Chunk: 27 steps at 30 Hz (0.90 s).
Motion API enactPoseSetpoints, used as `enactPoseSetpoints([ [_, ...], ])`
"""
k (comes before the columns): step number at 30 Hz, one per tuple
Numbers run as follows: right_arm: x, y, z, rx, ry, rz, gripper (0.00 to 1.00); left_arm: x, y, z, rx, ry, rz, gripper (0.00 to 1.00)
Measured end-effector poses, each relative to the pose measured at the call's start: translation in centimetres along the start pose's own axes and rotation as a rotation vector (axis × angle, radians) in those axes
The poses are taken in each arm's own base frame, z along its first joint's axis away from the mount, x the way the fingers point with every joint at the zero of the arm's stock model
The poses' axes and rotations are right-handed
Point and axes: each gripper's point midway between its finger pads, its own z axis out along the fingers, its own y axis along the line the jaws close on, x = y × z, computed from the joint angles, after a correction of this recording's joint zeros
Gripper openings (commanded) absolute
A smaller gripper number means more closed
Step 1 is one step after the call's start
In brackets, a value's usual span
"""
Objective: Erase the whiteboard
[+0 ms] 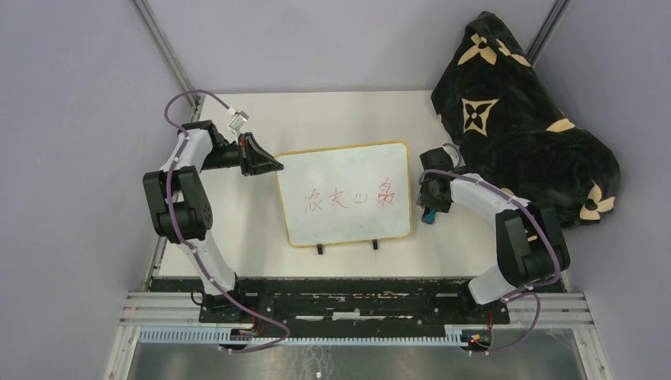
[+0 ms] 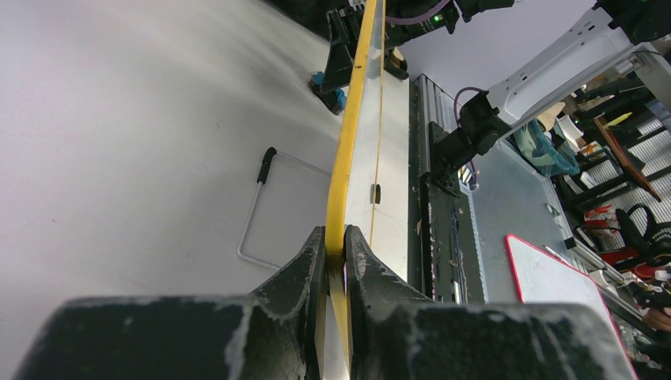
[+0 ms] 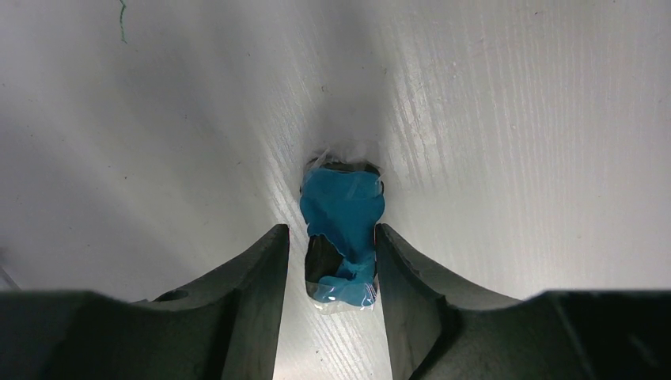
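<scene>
The whiteboard (image 1: 344, 207) stands tilted in the middle of the table, with a yellow-tan frame, red handwriting and two black feet on its near edge. My left gripper (image 1: 273, 165) is shut on the frame at the board's far left corner. In the left wrist view the yellow frame (image 2: 348, 134) runs edge-on out of the closed gripper (image 2: 336, 245). The small blue eraser (image 1: 428, 215) lies on the table just right of the board. My right gripper (image 3: 331, 237) is open and straddles the eraser (image 3: 342, 214). The right finger is against it and the left finger is apart from it.
A black blanket with tan flower patterns (image 1: 522, 119) is heaped at the back right, close behind the right arm. A thin wire bracket (image 2: 257, 210) props the board up from behind. The black rail (image 1: 356, 294) runs along the near edge.
</scene>
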Motion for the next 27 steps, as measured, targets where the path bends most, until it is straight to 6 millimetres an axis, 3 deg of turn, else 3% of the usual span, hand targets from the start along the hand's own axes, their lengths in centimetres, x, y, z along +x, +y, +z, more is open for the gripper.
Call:
enactPoseSetpoints([
  [19, 1.0, -0.4, 1.2, 0.033, 0.041, -0.007, 0.49, 0.0, -0.1, 0.1, 0.004, 0.002, 0.0, 0.03],
  [21, 1.1, -0.4, 1.3, 0.036, 0.045, -0.006, 0.45, 0.0, -0.1, 0.1, 0.004, 0.002, 0.0, 0.03],
  [27, 1.2, -0.4, 1.4, 0.038, 0.045, 0.0, 0.19, 0.0, -0.1, 0.1, 0.004, 0.002, 0.0, 0.03],
])
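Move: The eraser lies right under the right hand, its middle about 2 cm below the hand point and hardly off to any side. From that hand the tilted whiteboard's middle is some 24 cm left, 5 cm back and 6 cm higher, the nearest red character about 13 cm left and 5 cm back; the board's right-hand black clip sits roughly 15 cm left and 11 cm back. From the left hand the eraser is some 42 cm right, 3 cm back and 19 cm down. The right hand sinks about 2 cm onto the eraser, easing back barely half a centimetre with next to no turn of the wrist, its half-open fingers straddling the eraser's narrow middle; once down, it stays there and closes them from about half open to a third, so that the pads come to pinch the eraser from both sides. The left hand stays in place throughout and keeps its pinch on the whiteboard's far left corner, holding the board tilted up. ##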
